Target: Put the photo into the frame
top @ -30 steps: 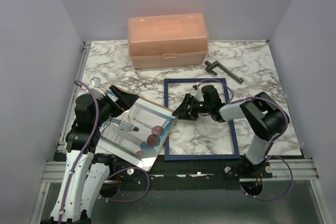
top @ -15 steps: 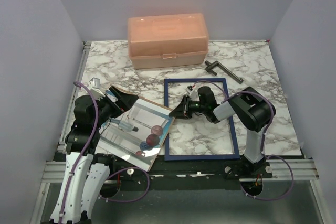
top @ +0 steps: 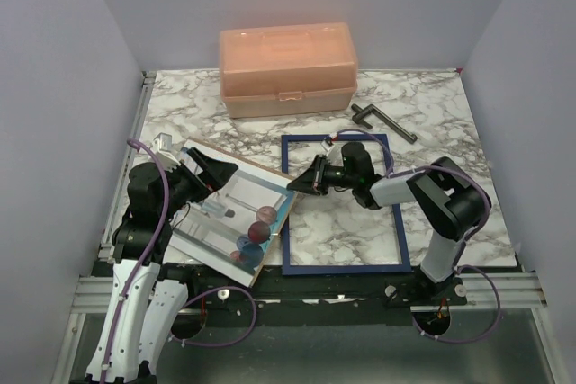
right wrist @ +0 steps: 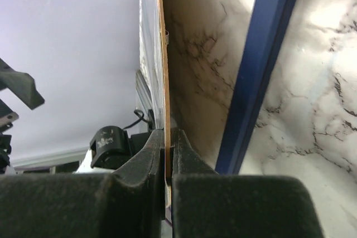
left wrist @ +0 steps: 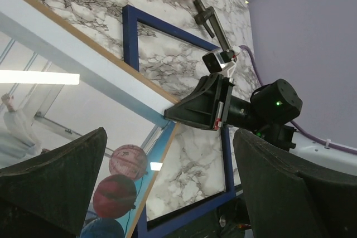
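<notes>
The photo [top: 229, 218], glossy with red and blue balloons, lies on a brown backing board [top: 243, 162] at the left, its right corner over the frame's left rail. The navy frame [top: 286, 222] lies flat in the middle of the marble table. My right gripper [top: 295, 186] is shut on that corner; in the right wrist view its jaws [right wrist: 169, 137] pinch the thin brown edge together with the photo [right wrist: 149, 37], beside the frame [right wrist: 262, 65]. My left gripper [top: 200, 171] hovers open over the photo's far left corner, its fingers [left wrist: 50, 182] wide apart.
A peach plastic box [top: 288, 65] stands at the back of the table. A black crank-shaped tool [top: 382, 121] lies behind the frame's right corner. The table's metal rail runs along the near edge by the arm bases.
My right gripper has slid left onto the photo's corner and shut on it. The photo and board have shifted and turned slightly. The left gripper stays open.
</notes>
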### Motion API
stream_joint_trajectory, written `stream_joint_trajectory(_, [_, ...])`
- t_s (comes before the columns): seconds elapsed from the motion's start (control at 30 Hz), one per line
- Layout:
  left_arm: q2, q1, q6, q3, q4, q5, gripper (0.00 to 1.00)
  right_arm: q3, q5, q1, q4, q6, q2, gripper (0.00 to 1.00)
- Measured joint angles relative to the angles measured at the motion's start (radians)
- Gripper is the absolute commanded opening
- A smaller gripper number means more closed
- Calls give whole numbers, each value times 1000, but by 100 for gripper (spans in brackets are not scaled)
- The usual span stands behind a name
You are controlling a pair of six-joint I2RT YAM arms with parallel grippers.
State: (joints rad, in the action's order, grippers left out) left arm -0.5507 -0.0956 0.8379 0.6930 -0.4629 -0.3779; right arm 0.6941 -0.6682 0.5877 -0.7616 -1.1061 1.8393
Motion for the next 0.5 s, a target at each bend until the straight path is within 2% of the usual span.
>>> stream_joint_trajectory(0.27, [-3,0,-4,0,-7,0,98,25,190,2,106,-6,-127,1])
stream_joint_trajectory(0.5, [-7,0,-9,1,-13,0,98,41,292,2,124,-46,-148,1])
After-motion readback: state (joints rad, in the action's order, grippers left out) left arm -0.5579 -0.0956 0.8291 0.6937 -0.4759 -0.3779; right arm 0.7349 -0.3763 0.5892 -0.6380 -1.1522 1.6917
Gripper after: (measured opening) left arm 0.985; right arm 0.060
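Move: My shut right hand already pinches the right-hand corner of the photo, whose middle lies about 16 cm to its left and 5 cm nearer me. The frame's middle is some 13 cm to this hand's right, 2 cm back and 7 cm below; the metal clamp lies about 22 cm ahead and 28 cm to the right. From my open left hand, the frame's middle is about 27 cm right, 2 cm ahead and 24 cm down. Keeping its pinch on the photo's corner, my right hand carries it about 5 cm forward and some 4 cm up, starting over the frame's left bar and rising away from the table. It turns roughly 15 degrees clockwise as it goes, swinging the sheet round with it, and slows towards the end. ##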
